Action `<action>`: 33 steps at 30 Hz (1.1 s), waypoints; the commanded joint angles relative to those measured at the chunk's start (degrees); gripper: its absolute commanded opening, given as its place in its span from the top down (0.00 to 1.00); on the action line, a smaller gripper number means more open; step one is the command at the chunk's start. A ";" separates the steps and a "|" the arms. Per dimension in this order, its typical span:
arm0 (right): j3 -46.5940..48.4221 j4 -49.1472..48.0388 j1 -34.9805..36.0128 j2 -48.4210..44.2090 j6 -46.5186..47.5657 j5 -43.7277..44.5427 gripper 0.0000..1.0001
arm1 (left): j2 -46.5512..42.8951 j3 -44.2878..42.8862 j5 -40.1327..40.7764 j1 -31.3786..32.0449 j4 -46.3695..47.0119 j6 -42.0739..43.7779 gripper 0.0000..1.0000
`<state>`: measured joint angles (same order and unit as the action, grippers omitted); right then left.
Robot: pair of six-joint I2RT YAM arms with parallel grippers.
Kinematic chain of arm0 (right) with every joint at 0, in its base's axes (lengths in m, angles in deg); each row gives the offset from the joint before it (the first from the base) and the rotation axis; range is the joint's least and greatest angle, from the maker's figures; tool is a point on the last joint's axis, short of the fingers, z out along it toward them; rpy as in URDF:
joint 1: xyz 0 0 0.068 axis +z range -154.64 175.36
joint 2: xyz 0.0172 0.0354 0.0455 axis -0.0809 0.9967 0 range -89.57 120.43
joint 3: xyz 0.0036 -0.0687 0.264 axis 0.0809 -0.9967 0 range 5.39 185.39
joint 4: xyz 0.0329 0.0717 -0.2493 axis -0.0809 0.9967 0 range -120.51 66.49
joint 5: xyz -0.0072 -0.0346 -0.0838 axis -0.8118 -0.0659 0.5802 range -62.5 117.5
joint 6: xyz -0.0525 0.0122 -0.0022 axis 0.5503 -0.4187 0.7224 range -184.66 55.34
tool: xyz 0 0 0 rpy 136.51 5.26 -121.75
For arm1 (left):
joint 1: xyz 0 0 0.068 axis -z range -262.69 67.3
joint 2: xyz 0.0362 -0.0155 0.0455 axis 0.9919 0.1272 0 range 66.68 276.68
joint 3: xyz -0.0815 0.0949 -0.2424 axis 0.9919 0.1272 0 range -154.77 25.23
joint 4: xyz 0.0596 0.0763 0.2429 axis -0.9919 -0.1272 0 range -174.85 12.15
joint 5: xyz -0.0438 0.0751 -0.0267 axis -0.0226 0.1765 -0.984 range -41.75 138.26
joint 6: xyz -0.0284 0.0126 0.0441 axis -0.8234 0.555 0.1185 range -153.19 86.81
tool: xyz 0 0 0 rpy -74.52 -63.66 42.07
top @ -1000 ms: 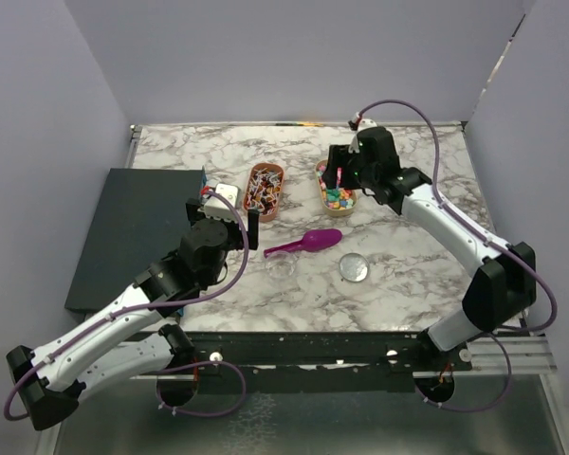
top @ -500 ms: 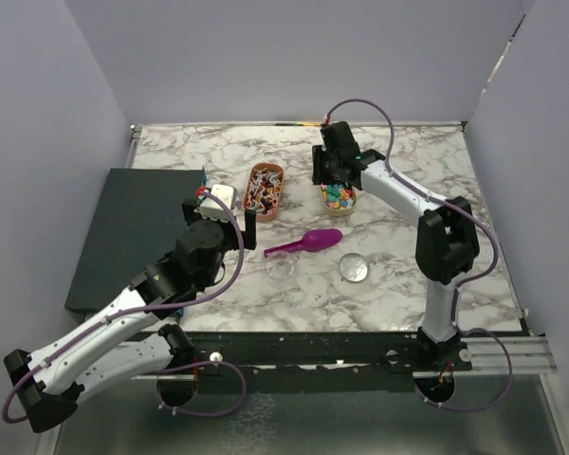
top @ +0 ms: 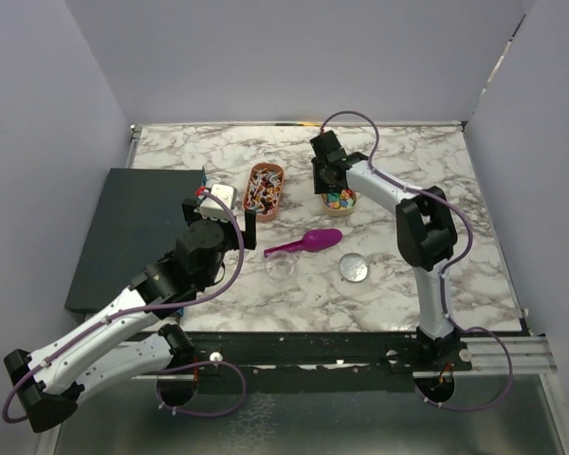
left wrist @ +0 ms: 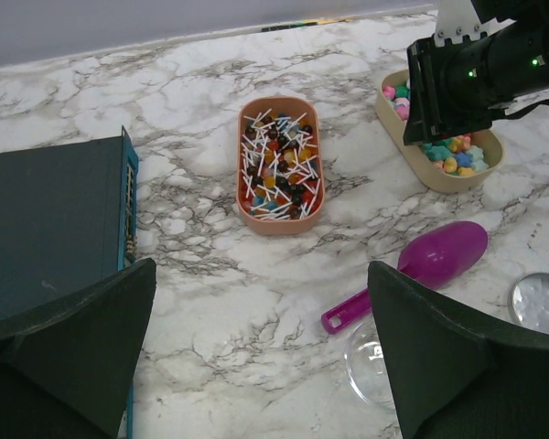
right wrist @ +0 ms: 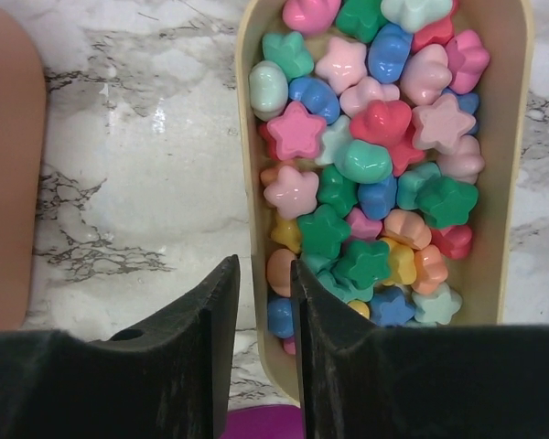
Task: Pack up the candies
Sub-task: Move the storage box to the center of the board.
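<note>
The candies (right wrist: pixel 375 174) are small star and shell shapes in mixed colours, filling a beige oval tray (right wrist: pixel 508 183) at the back middle of the table (top: pixel 338 198), also in the left wrist view (left wrist: pixel 444 151). My right gripper (right wrist: pixel 265 270) sits over the tray's near-left end. Its jaws stand narrowly apart and straddle the tray wall, with small gaps on both sides. The purple scoop (top: pixel 308 244) lies on the marble. My left gripper (left wrist: pixel 261 302) is wide open and empty above the marble, left of the scoop (left wrist: pixel 430 261).
An orange tray of lollipops (top: pixel 264 191) lies left of the candy tray. A clear round container (top: pixel 281 266) and its lid (top: pixel 353 268) lie near the scoop. A dark box (top: pixel 133 227) fills the left side. Grey walls enclose the table.
My right arm has swung left and folded in, bringing its gripper down towards the candy tray. The left arm has barely moved.
</note>
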<state>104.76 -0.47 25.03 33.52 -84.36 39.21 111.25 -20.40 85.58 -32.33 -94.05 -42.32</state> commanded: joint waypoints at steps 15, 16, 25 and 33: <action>0.83 2.43 1.04 2.39 -1.30 2.31 0.99 | 0.08 -1.91 0.54 -0.44 -0.76 0.57 0.01; 0.52 2.44 1.50 2.00 -1.22 2.87 0.99 | 0.07 -1.87 0.50 -0.45 -0.76 0.55 0.01; -0.48 3.46 6.23 -1.39 -2.67 5.54 0.99 | -0.18 -1.93 -0.08 -0.54 -0.78 0.55 0.01; -1.36 3.50 8.57 -1.36 -4.67 5.85 0.96 | -0.82 -1.94 -0.25 -0.51 -0.81 0.54 0.01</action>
<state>104.10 1.87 32.55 34.57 -87.14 43.54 111.23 -20.46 85.55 -32.50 -94.05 -42.27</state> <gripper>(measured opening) 0.012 0.991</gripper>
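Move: The right hand's part-open fingers straddle the left wall of the storage box; the box's middle lies about 5 cm to the right, 2 cm ahead and 4 cm below. The lollipop box stands roughly 17 cm to this hand's left, level with it, and the purple scoop lies about 15 cm back and 4 cm left. From the left hand, the storage box is some 25 cm ahead, 32 cm to the right and 23 cm lower. The right fingers close on the storage box's left wall, nearer its front end by the robot, after sinking about 1.5 cm around the rim. Keeping that pinch at the same height, the hand then drags the box diagonally left and back, some 4 cm each way, towards the purple scoop, the wrist barely tilting. ##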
